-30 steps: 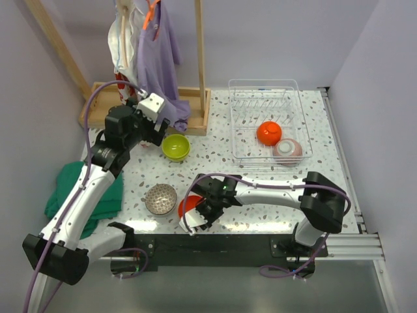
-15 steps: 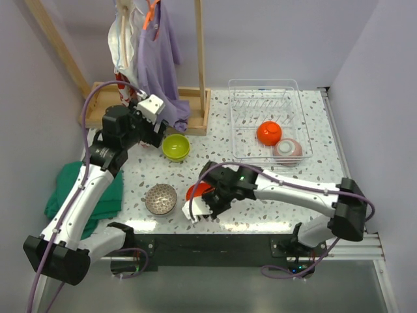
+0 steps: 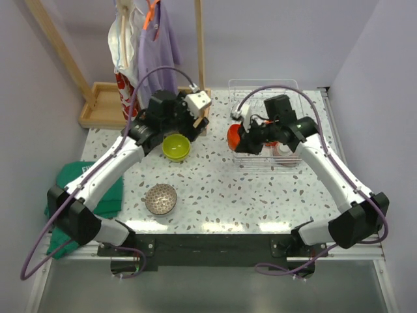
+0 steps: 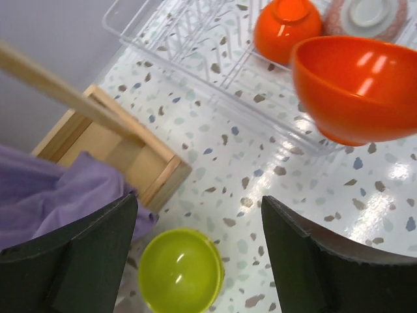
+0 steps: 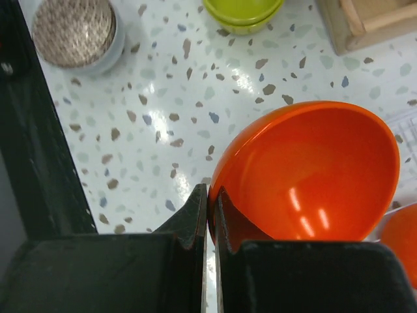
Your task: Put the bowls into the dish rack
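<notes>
My right gripper (image 3: 242, 134) is shut on the rim of a glossy orange-red bowl (image 3: 232, 137) (image 5: 313, 169), held in the air at the left edge of the clear wire dish rack (image 3: 264, 83) (image 4: 195, 39). In the rack, a second orange bowl (image 4: 287, 26) lies upside down beside the pinkish bowl (image 4: 368, 16). My left gripper (image 3: 181, 129) (image 4: 199, 261) hangs open high above the table, apart from the lime green bowl (image 3: 176, 147) (image 4: 180, 270). The grey-brown speckled bowl (image 3: 161, 199) (image 5: 75, 32) sits upright near the table's front edge.
A wooden tray base (image 3: 104, 104) with posts and a hanging purple garment (image 3: 159, 52) stands at the back left, close to my left gripper. A green cloth (image 3: 101, 192) lies at the table's left edge. Walls close in on both sides.
My right gripper shut on the orange-red bowl at the table's front and carried it up to the rack's left side. My left arm swung right, past the lime bowl.
</notes>
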Robot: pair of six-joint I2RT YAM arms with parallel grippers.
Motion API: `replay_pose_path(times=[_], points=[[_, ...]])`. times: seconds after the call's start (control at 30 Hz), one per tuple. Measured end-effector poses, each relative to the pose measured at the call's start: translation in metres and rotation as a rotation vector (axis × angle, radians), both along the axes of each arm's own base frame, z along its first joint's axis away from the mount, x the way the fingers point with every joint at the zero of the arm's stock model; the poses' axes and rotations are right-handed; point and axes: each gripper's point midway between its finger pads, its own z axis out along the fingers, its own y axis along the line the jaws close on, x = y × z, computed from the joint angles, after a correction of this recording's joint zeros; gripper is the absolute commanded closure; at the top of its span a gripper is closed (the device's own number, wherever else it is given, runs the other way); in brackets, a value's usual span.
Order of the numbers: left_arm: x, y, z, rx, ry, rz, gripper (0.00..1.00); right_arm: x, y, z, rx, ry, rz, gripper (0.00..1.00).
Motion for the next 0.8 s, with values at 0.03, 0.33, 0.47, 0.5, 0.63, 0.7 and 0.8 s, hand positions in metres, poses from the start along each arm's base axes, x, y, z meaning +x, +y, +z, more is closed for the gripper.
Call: replay_pose_path(times=[0.03,0.33,0.47,0.5,0.63,0.7,0.8], points=[[0.001,-0.015,-0.002,0.011,0.002,-0.029,0.19,0.007,-0.004,0.004,0.054,0.037,-0.045,1.0],[0.044,-0.077,-0.052,0.092,0.052,-0.053,0.3,0.087,-0.052,0.009,0.5,0.329,-0.375,1.0],[0.059,-0.081,-0.07,0.121,0.066,-0.03,0.43,0.11,-0.061,-0.019,0.6,0.479,-0.431,1.0],[0.062,-0.083,-0.073,0.124,0.068,-0.03,0.47,0.115,-0.063,-0.027,0.619,0.513,-0.444,1.0],[0.076,-0.096,-0.08,0.123,0.062,-0.042,0.87,0.134,-0.075,-0.047,0.674,0.591,-0.486,1.0],[0.083,-0.104,-0.083,0.117,0.061,-0.046,0.96,0.143,-0.082,-0.053,0.695,0.602,-0.502,1.0],[0.093,-0.114,-0.091,0.112,0.064,-0.053,1.0,0.151,-0.091,-0.061,0.713,0.62,-0.52,1.0]])
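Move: The right hand holds the orange bowl by its rim; the orange bowl already upturned in the dish rack lies about 12 cm ahead of it, 11 cm to its right and 19 cm below. From that hand the pink bowl is some 6 cm ahead and 18 cm right, also about 20 cm lower. The open left hand has the rack's left rail roughly 7 cm ahead, 15 cm right and 19 cm below; the green bowls lie about 2 cm back, 5 cm left and 24 cm down. Keeping its pinch on the rim, the right hand carries the orange bowl some 15 cm forward and 9 cm right towards the upturned orange bowl in the rack, rising slightly before sinking to about 6 cm below its start, while the wrist rolls roughly 60 degrees and the fingers come to point flatter, leftward. The left hand sweeps right, then forward and down towards the rack's left rail, and its fingers shut with nothing between them. ##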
